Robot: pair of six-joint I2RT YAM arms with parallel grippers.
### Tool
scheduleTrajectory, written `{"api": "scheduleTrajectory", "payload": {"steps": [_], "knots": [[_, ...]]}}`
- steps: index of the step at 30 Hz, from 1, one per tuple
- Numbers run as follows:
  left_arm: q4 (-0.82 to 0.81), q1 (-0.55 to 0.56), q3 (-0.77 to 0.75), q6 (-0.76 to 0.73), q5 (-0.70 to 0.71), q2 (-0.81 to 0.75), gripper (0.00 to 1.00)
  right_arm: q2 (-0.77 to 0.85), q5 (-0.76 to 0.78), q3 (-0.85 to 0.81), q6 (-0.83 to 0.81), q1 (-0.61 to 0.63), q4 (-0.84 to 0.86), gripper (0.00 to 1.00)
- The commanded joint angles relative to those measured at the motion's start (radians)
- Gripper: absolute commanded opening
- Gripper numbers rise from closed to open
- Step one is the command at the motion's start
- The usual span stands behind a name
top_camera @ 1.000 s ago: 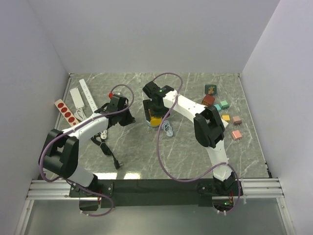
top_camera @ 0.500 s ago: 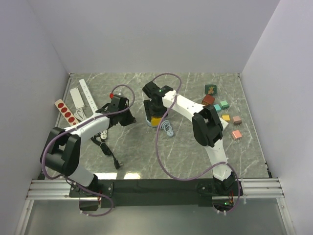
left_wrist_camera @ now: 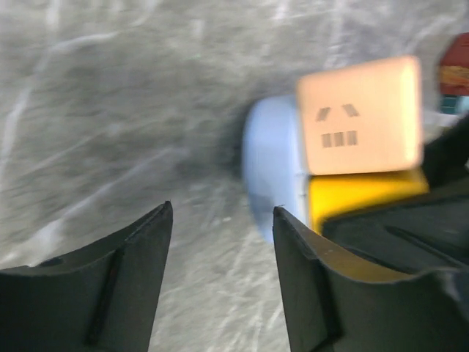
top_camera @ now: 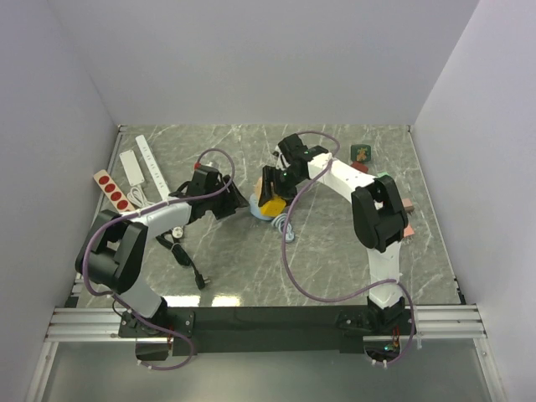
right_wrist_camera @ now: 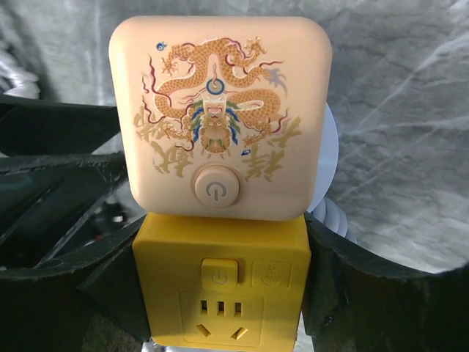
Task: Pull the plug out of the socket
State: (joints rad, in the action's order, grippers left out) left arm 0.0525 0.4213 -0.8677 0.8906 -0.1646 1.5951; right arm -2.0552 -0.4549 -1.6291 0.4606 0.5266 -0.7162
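A yellow socket cube [right_wrist_camera: 223,286] sits clamped between the fingers of my right gripper [right_wrist_camera: 220,293], which is shut on its sides. A beige plug unit [right_wrist_camera: 220,110] with a dragon print and a round button is joined to the socket's far end. Behind them shows a pale blue disc [right_wrist_camera: 328,147]. In the top view the right gripper [top_camera: 272,191] holds the socket [top_camera: 269,204] tilted at the table's middle. My left gripper [left_wrist_camera: 221,213] is open, nothing between its fingers, just left of the blue disc [left_wrist_camera: 271,176], the beige plug [left_wrist_camera: 359,114] and the socket [left_wrist_camera: 359,192].
A coiled pale cable [top_camera: 287,224] lies below the socket. A red-dotted power strip [top_camera: 113,189] and white strips [top_camera: 134,167] lie at the far left, a black cord with plug [top_camera: 186,260] near the left arm. Small coloured blocks [top_camera: 360,152] sit at the right.
My left gripper has opened and moved right, towards the socket. The right arm has swung right and tilted the socket with the plug on it.
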Motion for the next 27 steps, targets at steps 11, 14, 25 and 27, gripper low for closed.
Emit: {"api": "scheduleTrajectory", "payload": {"steps": [11,14,25,27], "knots": [[-0.200,0.007,-0.020,0.171,-0.171,0.114,0.61,0.130,-0.195,0.127,0.078,-0.019,0.245,0.00],[-0.212,0.011,-0.022,0.185,-0.179,0.143,0.49,0.141,-0.220,0.153,0.102,-0.017,0.294,0.00],[-0.145,0.011,-0.043,0.148,-0.153,0.163,0.01,0.115,-0.268,0.112,0.113,-0.034,0.275,0.00],[-0.094,0.005,-0.047,0.131,-0.109,0.161,0.00,0.116,-0.292,0.095,0.095,-0.085,0.224,0.00]]}}
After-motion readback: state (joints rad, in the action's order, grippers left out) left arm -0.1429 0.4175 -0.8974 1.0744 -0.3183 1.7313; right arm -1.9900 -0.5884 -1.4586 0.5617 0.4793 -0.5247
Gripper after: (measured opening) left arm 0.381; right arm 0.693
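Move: Just right of the left hand's half-open fingers, the round pale-blue socket has its middle about 6 cm to the right, 1 cm ahead and 2 cm lower. The yellow plug, already held by the right hand, is roughly 9 cm right and level ahead; the peach plug is some 6 cm right and 4 cm ahead. The cord coil lies about 11 cm right and 6 cm back. From the right hand, the socket's middle is about 4 cm left, 1 cm ahead and 4 cm below. Reaching about 4 cm to the right and 2 cm forward, the left hand rises slightly, dips back to its starting height and tilts its left side down by some 15 degrees, then closes and pinches the socket across its rim. The right hand keeps its grip on the yellow plug, tilting its left side up a little and easing back about 1 cm before coming partly forward again. ##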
